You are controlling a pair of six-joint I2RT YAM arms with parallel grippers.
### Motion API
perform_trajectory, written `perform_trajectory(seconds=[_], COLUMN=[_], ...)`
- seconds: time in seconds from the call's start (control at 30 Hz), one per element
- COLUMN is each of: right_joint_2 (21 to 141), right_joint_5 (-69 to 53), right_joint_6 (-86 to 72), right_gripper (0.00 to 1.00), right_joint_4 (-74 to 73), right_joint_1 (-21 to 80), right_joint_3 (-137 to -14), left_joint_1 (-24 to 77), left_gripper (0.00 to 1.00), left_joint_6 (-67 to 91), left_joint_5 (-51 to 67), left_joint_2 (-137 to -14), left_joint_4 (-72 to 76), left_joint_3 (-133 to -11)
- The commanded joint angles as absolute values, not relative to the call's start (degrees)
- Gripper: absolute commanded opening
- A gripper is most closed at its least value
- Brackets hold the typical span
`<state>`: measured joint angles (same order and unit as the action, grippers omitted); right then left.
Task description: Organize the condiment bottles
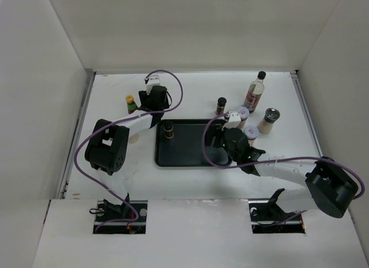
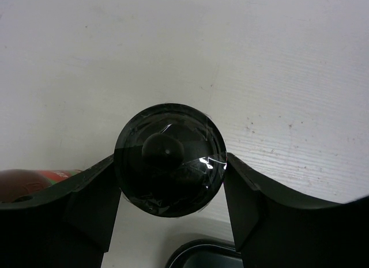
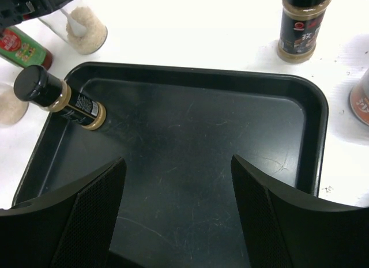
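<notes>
Of the condiment bottles, a clear jar with a black lid (image 2: pixel 168 158) stands on the table behind the black tray (image 1: pixel 190 155). My left gripper (image 2: pixel 170 162) is shut on it, a finger against each side of the lid. A slim yellow-capped red-green sauce bottle (image 1: pixel 131 102) stands just left of it. One black-capped spice bottle (image 3: pixel 60 99) stands upright in the tray's far left corner. My right gripper (image 3: pixel 176 164) hangs open over the right part of the tray floor, nothing between its fingers.
Right of the tray stand a tall clear black-capped bottle (image 1: pixel 255 90), a small dark spice bottle (image 1: pixel 221 105), two white-lidded jars (image 1: pixel 243 113) and a grey-lidded jar (image 1: pixel 268 120). A pale jar (image 3: pixel 11 106) sits left of the tray. White walls enclose the table.
</notes>
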<state>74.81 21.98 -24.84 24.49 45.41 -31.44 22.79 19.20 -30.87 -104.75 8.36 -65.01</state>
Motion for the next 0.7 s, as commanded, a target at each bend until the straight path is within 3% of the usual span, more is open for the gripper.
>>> perform_trajectory(seconds=[0.0,0.2,0.67], right_joint_2=[75.32,75.76,70.5], right_joint_5=[21.53,21.53,24.25], right_joint_6=[-24.08,-23.82,-25.66], right_gripper=[0.77,0.76,0.76], right_joint_4=[25.84,25.75,26.37], right_joint_1=[46.1,46.27,43.47], right_joint_3=[-34.01,-34.28,-31.03], left_joint_1=[22.89,24.12,33.43], left_gripper=[0.51,0.39,0.38], left_joint_6=[17.93,17.14,16.17], left_joint_5=[-31.64,-34.8,-35.16], left_joint_2=[-102.66,-97.13,-83.33], left_joint_4=[11.6,13.18,12.74], left_joint_3=[-67.33,-65.31,-63.64])
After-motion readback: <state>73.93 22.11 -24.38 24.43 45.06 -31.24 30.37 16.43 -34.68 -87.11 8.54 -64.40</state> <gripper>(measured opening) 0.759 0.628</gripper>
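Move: The left hand already has its fingers shut on the black cap of the powder bottle, which still stands on the table. The tray's middle lies about 12 cm back, 14 cm to the right and 7 cm below. The dark spice jar inside the tray is some 9 cm back and 5 cm right; the yellow-capped sauce bottle is roughly 3 cm back and 8 cm left. From the right hand, the tray's middle is about 6 cm left, 1 cm ahead and 10 cm below. Still pinching the cap, the left hand lifts the powder bottle off the table, slowly at first and then fast, about 14 cm in all. As it climbs it swings about 4 cm back and 4 cm right, to the tray's side, while the wrist tips the fingers upward some 15 degrees. ##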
